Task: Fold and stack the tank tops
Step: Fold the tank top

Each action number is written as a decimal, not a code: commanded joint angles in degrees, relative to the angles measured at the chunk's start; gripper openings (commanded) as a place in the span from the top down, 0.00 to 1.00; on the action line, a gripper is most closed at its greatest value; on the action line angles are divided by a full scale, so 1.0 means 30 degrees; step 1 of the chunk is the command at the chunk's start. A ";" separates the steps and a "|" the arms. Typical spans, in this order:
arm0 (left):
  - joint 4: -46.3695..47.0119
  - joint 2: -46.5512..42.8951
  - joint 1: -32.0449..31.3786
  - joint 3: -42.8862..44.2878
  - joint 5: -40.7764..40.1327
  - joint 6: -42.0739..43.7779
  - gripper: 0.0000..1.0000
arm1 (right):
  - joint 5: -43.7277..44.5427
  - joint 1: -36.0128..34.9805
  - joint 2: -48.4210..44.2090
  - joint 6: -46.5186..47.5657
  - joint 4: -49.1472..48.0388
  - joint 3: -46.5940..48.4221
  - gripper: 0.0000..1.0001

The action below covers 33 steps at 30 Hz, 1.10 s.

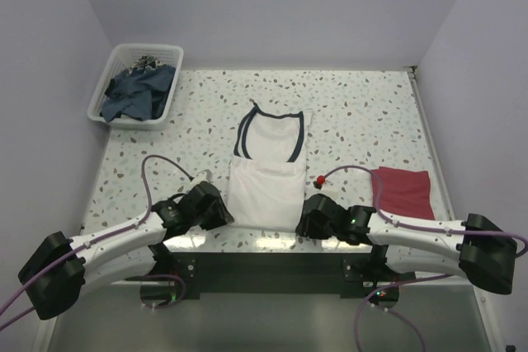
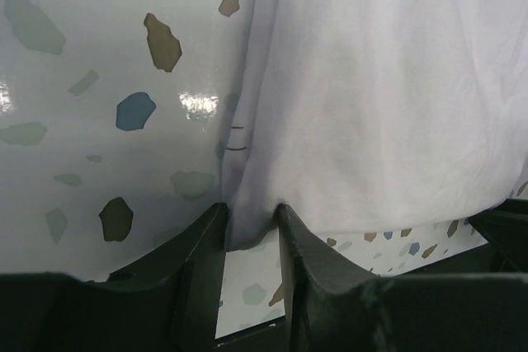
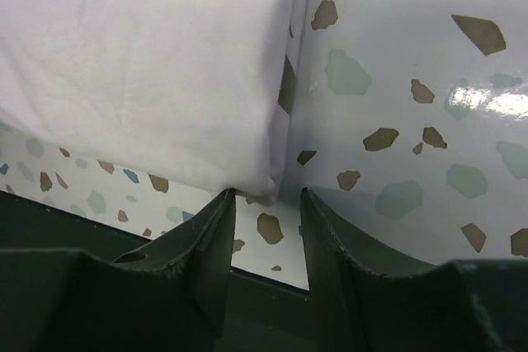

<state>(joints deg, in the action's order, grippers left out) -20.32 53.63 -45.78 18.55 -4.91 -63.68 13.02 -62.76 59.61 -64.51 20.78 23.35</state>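
The white tank top point(image 1: 266, 191) with navy trim lies flat at the table's near middle, its lower half folded up over itself. My left gripper point(image 1: 221, 213) sits at its near left corner. In the left wrist view the white tank top point(image 2: 388, 80) has that corner between the closing fingertips of the left gripper point(image 2: 252, 213), not yet pinched. My right gripper point(image 1: 308, 218) is at the near right corner. In the right wrist view the right gripper point(image 3: 268, 195) stands open, and the corner of the white tank top point(image 3: 148, 63) touches only its left finger point(image 3: 216, 220). The dark red tank top point(image 1: 404, 191) lies folded to the right.
A white basket point(image 1: 97, 98) holding dark blue clothes stands at the back left of the speckled table point(image 1: 363, 113). The table's near edge runs just below both grippers. Grey walls close in the left, back and right sides.
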 commanded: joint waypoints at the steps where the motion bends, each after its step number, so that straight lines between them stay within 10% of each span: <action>1: -0.1373 0.1488 -0.0734 -0.0675 -0.0532 -0.0218 0.64 | 0.0613 -0.0202 0.0314 -0.0205 -0.0450 0.0331 0.59; 15: -0.1285 0.2047 -0.1205 0.0116 -0.0825 0.0190 0.98 | 0.1080 -0.0261 0.0870 -0.0323 -0.0978 0.0153 0.66; 23: -0.1255 0.1286 -0.1292 0.0703 -0.0416 0.1071 1.00 | 0.1872 -0.0523 0.0726 0.1638 -0.0335 0.1443 1.00; 33: -0.4211 -0.0822 -0.5093 0.1024 -0.0883 -0.2087 1.00 | 0.5382 -0.7696 -0.0595 -0.0817 0.3033 0.2672 1.00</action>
<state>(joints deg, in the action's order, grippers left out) -26.57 53.04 -57.25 20.40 -6.52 -65.52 22.85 -80.36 58.28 -62.85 25.45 28.29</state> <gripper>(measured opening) 0.088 0.014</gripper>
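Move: The white tank top lies folded double; its near-left corner is between the left hand's open fingertips, about 1 cm to its right and 1 cm below. Its near-right corner is roughly 1 cm ahead of the right hand, level sideways and 1 cm below. The table's near edge runs about 7 cm straight back from the left hand and 4 cm from the right, while the folded red tank top sits some 10 cm ahead and 25 cm right of the right hand. The left hand eases about 1 cm right and shuts its fingers on the near-left corner of the white tank top, waiting there while the right hand creeps slightly forward and left and pinches the near-right corner. Both then pull back about 4 cm towards the table's near edge, the left staying low, the right rising 3 cm, drifting left and turning some 15 degrees counter-clockwise. ##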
